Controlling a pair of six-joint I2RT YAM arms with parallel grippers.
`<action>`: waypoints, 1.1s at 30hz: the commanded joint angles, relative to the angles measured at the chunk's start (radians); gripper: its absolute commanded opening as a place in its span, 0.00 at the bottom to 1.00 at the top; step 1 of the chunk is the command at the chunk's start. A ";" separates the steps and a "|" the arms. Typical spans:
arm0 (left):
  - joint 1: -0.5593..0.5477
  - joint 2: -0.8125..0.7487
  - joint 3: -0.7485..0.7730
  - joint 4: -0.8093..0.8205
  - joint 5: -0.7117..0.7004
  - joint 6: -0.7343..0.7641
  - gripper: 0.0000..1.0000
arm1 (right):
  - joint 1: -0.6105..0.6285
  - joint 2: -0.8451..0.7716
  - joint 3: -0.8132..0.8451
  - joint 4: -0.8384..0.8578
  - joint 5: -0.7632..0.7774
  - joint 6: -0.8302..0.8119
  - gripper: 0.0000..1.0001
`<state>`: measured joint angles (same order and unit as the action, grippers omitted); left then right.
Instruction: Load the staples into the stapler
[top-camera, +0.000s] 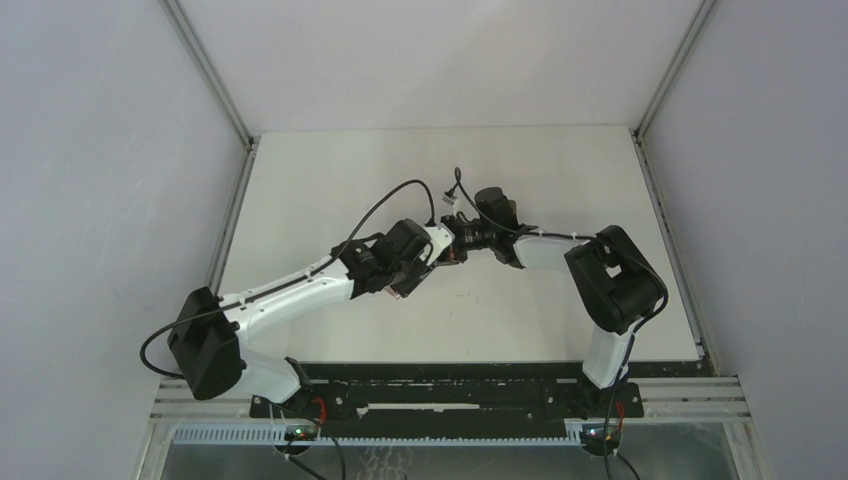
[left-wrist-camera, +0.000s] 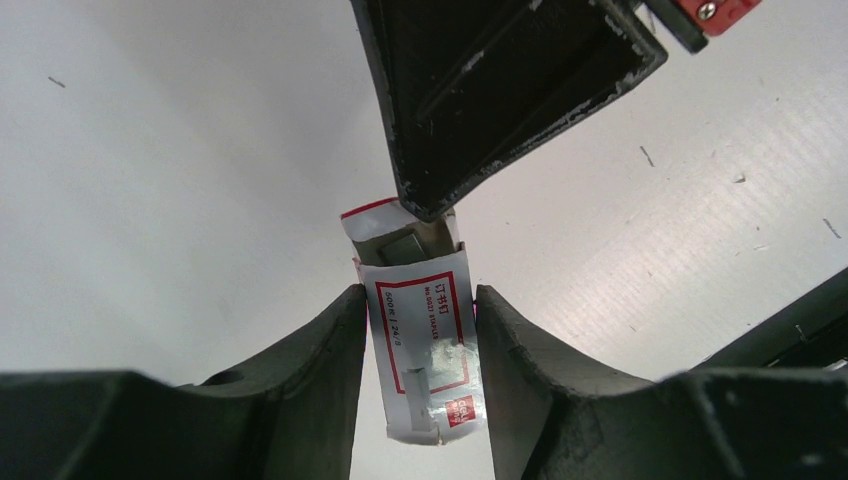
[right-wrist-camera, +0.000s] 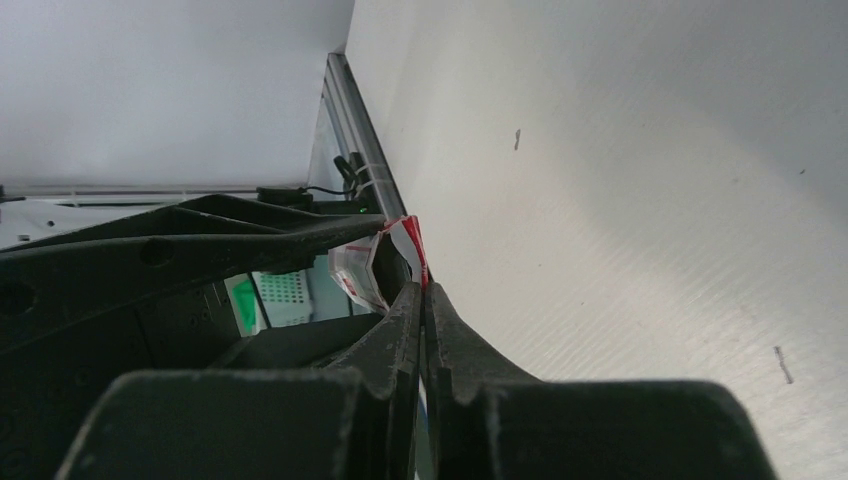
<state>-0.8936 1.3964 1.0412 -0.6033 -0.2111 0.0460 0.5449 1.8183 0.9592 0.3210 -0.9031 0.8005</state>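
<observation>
The staples (left-wrist-camera: 420, 340), a flat white box with red print, hang above the table between the pads of my left gripper (left-wrist-camera: 420, 300), which is shut on the box's long sides. The inner tray (left-wrist-camera: 395, 232) sticks a little way out of the sleeve at the far end. My right gripper (right-wrist-camera: 424, 290) is shut on the tray's red-and-white end flap (right-wrist-camera: 408, 238); its dark fingers (left-wrist-camera: 500, 90) cover that end in the left wrist view. Both grippers meet over the middle of the table (top-camera: 440, 262). The stapler is out of view.
White table (top-camera: 520, 320) with grey walls on three sides and an aluminium rail (top-camera: 232, 215) along its left edge. The arms' base bar (top-camera: 450, 400) runs along the near edge. A few tiny dark specks (right-wrist-camera: 517, 139) lie on the surface.
</observation>
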 joint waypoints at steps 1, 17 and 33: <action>0.004 0.018 -0.015 0.005 -0.010 0.017 0.48 | -0.021 0.004 0.044 -0.035 0.027 -0.111 0.00; 0.016 0.074 -0.106 0.190 -0.106 -0.143 0.47 | 0.020 0.100 0.128 -0.176 0.130 -0.278 0.00; 0.025 0.135 -0.216 0.302 -0.120 -0.177 0.47 | 0.036 0.185 0.225 -0.223 0.228 -0.336 0.00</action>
<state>-0.8742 1.5181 0.8482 -0.3515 -0.3233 -0.1059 0.5774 1.9896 1.1408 0.0956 -0.7105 0.5079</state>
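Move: Between the left fingertips sits the staple box's sleeve, its middle about 1 cm behind and 1 cm left of the hand point. The tray's open end, already pinched by the closed right fingers, is about 2 cm ahead and 2 cm right of the left hand, level with it. From the right hand the sleeve lies some 3 cm back and 3 cm left; a pink object is roughly 17 cm right and 2 cm ahead, 10 cm below. Sinking together towards the table by about 7 cm, the two hands draw apart: the right, keeping its pinch on the tray's end, also goes some 3.5 cm forward, pulling it away from the sleeve, and its left-pointing fingers tip down about 15 degrees. The left keeps hold of the sleeve, drifting slightly left and forward and turning about 10 degrees counter-clockwise. ##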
